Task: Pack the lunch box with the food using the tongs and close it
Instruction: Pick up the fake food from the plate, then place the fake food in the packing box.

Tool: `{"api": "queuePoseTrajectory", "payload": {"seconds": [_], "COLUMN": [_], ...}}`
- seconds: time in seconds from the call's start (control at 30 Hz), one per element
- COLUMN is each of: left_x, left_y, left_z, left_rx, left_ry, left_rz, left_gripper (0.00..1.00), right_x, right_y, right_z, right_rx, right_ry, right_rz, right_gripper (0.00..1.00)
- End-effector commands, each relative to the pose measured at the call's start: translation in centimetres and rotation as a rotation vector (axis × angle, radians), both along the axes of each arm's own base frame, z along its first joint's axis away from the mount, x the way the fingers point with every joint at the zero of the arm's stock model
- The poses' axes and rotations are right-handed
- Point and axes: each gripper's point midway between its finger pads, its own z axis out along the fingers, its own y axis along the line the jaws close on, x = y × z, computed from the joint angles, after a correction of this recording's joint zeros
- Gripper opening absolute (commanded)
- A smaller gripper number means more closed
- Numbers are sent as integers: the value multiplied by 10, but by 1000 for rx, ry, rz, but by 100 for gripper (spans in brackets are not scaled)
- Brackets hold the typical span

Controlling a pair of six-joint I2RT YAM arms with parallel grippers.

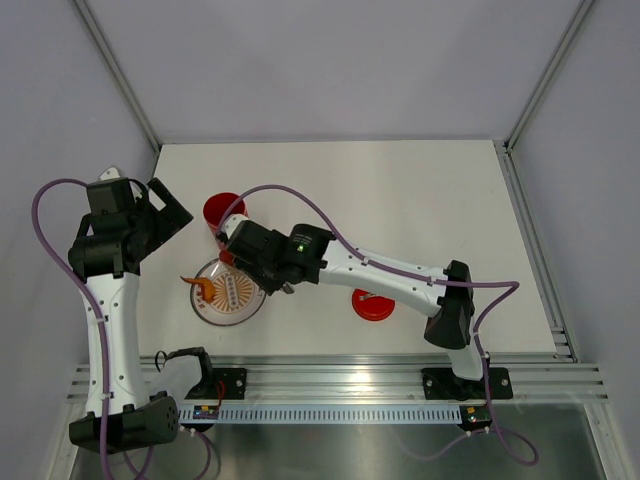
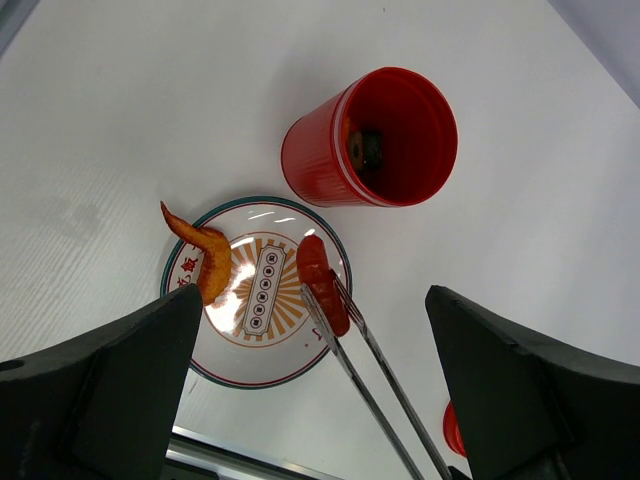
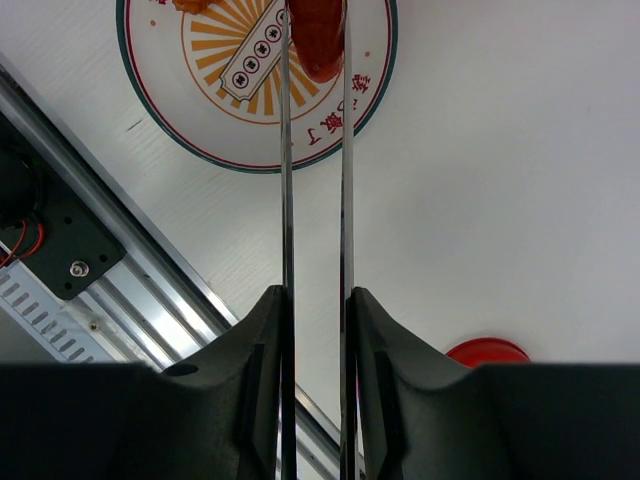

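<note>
The red lunch box (image 2: 375, 140) stands upright and open behind the plate, with a dark roll (image 2: 360, 150) inside. My right gripper (image 3: 316, 295) is shut on the silver tongs (image 3: 286, 200). The tongs' tips pinch a reddish sausage (image 2: 322, 280) over the clear plate (image 2: 200, 345). An orange shrimp-like piece (image 2: 205, 255) lies across the plate's left rim. The flat red lid (image 1: 373, 304) lies on the table to the right. My left gripper (image 2: 312, 290) hangs open to the left of the plate and holds nothing.
The right arm (image 1: 400, 275) stretches across the table from its base at the near right. A metal rail (image 1: 350, 380) runs along the near edge, just below the plate. White walls enclose the table at the back and sides.
</note>
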Motion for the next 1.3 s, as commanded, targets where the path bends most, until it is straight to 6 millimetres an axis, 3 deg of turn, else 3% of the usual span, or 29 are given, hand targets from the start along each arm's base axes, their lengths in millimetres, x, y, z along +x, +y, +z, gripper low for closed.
{"api": "queuePoseTrajectory", "payload": {"seconds": [0.0,0.23,0.43,0.53,0.87,0.9,0.97,1.0,1.03,1.1,1.27], "left_x": [5,4,4,4,2,2,1,1,1,1,2], "left_y": [3,3,3,3,4,4,4,4,4,4,3], "left_z": [20,21,20,19,18,19,19,18,18,18,20], "left_rx": [23,20,21,19,26,26,27,26,26,25,20], "left_ry": [-61,-63,-60,-57,-53,-54,-54,-51,-53,-50,-59], "left_rz": [2,3,4,3,4,6,6,8,7,7,4], "left_gripper": [99,99,99,99,99,99,99,99,99,99,99], "right_x": [22,49,71,84,116,118,123,123,125,124,119], "right_y": [3,1,6,10,32,31,33,30,32,31,34], "right_z": [86,125,141,139,115,101,107,83,89,70,46], "right_rx": [216,317,368,358,336,310,364,326,375,354,340], "right_ry": [-140,-201,-244,-286,-378,-378,-405,-394,-405,-387,-336], "right_rz": [-65,-125,-152,-169,-205,-213,-239,-237,-250,-249,-251], "right_gripper": [0,0,0,0,0,0,0,0,0,0,0]}}
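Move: The red cup, where the held sausage is being taken, stands about 19 cm ahead of the right hand and 15 cm to its left, its middle some 15 cm lower. The sausage is already off the plate in the tong tips, roughly 11 cm ahead, 12 cm left and 9 cm below. The plate lies 7 cm ahead, 15 cm left and 20 cm down, with the orange food piece 6 cm left of its middle. From the left hand the cup is about 13 cm ahead, 9 cm right and 22 cm below. The right hand keeps its squeeze on the tongs, with the sausage still pinched at their tips, and carries it from above the plate up and forward towards the red cup, rising about 10 cm with a small drift left while the wrist swings the tong tips upward and a little clockwise. Over the last half second it drops about 11 cm, still easing forward at first, to bring the sausage down to the cup's mouth, the tongs staying closed on it. ##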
